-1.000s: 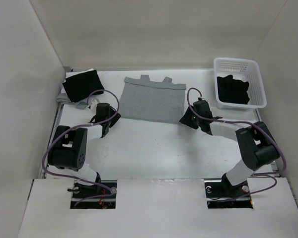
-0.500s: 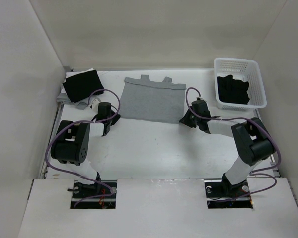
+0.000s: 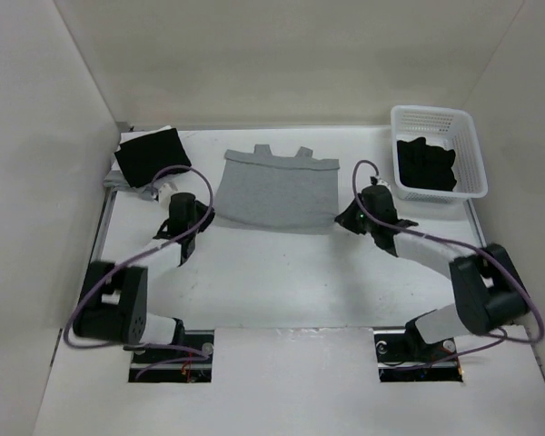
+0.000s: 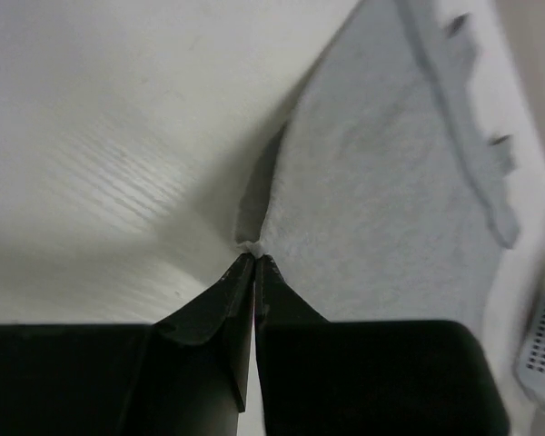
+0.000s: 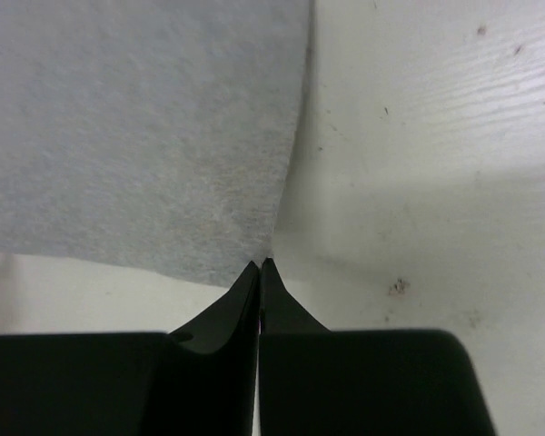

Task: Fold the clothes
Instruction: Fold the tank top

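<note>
The clothes' light grey shirt (image 3: 277, 189) lies spread at the back middle of the table, its near hem bowed and raised at both corners. My left gripper (image 3: 203, 218) is shut on the shirt's near left corner; in the left wrist view the gripper (image 4: 252, 256) pinches a small tuft of the grey cloth (image 4: 381, 209). My right gripper (image 3: 345, 219) is shut on the near right corner, and in the right wrist view the gripper (image 5: 260, 265) meets the corner of the cloth (image 5: 145, 136). A folded black garment (image 3: 150, 154) lies at the back left.
A white lattice basket (image 3: 436, 113) at the back right holds more black garments (image 3: 425, 163). The folded black garment rests on pale cloth by the left wall. White walls enclose the table on three sides. Purple cables loop over both arms.
Both grippers have shut on the shirt's near corners. Both arms have lifted a little and the corners have risen, bowing the near hem.
</note>
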{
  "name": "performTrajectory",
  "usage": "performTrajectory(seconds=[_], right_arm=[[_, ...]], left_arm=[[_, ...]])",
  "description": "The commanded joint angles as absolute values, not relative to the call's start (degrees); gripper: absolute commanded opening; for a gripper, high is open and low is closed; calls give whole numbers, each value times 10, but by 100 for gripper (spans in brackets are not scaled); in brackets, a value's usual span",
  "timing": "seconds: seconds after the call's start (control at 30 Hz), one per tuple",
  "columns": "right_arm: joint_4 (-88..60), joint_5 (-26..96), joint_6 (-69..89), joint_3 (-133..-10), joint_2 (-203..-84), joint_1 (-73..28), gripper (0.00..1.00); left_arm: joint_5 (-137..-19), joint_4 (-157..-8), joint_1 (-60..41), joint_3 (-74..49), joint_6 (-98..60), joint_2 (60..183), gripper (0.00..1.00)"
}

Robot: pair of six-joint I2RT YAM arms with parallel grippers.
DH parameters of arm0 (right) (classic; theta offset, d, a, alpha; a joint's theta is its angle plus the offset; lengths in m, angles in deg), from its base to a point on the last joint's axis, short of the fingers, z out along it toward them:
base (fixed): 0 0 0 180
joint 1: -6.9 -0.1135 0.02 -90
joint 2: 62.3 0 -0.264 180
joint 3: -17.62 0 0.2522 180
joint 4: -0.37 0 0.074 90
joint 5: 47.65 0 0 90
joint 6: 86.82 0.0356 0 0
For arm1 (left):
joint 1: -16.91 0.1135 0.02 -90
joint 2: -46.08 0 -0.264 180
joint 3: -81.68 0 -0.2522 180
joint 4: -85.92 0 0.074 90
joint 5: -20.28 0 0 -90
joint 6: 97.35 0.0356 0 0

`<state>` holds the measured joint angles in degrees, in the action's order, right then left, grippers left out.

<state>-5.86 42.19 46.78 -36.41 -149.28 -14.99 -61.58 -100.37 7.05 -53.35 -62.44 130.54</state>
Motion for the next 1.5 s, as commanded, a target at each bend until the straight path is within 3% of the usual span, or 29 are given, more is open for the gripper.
performTrajectory(seconds=[0.0,0.17,0.3,0.5,0.6,0.7,0.8,0.97,1.2,1.33,1.47], right_arm=[[-75,450,451,-356,-1367,-169,0],[-258,516,419,-387,-1125,-248,0],[-410,603,416,-484,-986,-359,1],[-485,710,429,-579,-953,-531,1],[-483,728,427,-582,-978,-566,1],[-457,681,422,-548,-1011,-504,2],[-384,542,414,-486,-1052,-370,2],[-232,380,417,-438,-1215,-177,1],[-165,336,404,-603,-1533,-96,0],[-182,330,398,-691,-1606,-65,0],[-205,327,390,-717,-1600,-61,1]], left_arm=[[-591,-989,55,-536,-618,1138,0],[-534,-825,23,-468,-559,881,0],[-511,-724,2,-377,-526,755,0],[-516,-648,-19,-302,-522,711,1],[-518,-640,-29,-317,-528,716,1],[-517,-645,-32,-358,-538,738,1],[-520,-676,-23,-414,-545,796,1],[-528,-827,10,-467,-552,996,1],[-568,-947,39,-354,-576,1302,1],[-587,-948,59,-283,-579,1363,1],[-600,-937,62,-261,-578,1362,1]])
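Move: Both hands already pinch the near corners of the tank top, raised some 3 cm off the table. The middle of the tank top is about 5 cm ahead of the left hand and 13 cm to its right; from the right hand it is about 7 cm ahead and 12 cm left. The folded pile lies about 12 cm ahead of the left hand and 13 cm to its left; the basket stands about 14 cm ahead and 20 cm right of the right hand. Keeping their pinch on the tank top's near corners, both hands sweep it up 35 to 40 cm while drawing back about 20 cm, fingers tilting up strongly. They then swing forward and down past the start, levelling out, and rise a little at the end as they finish about 10 cm farther out and still above the table. ##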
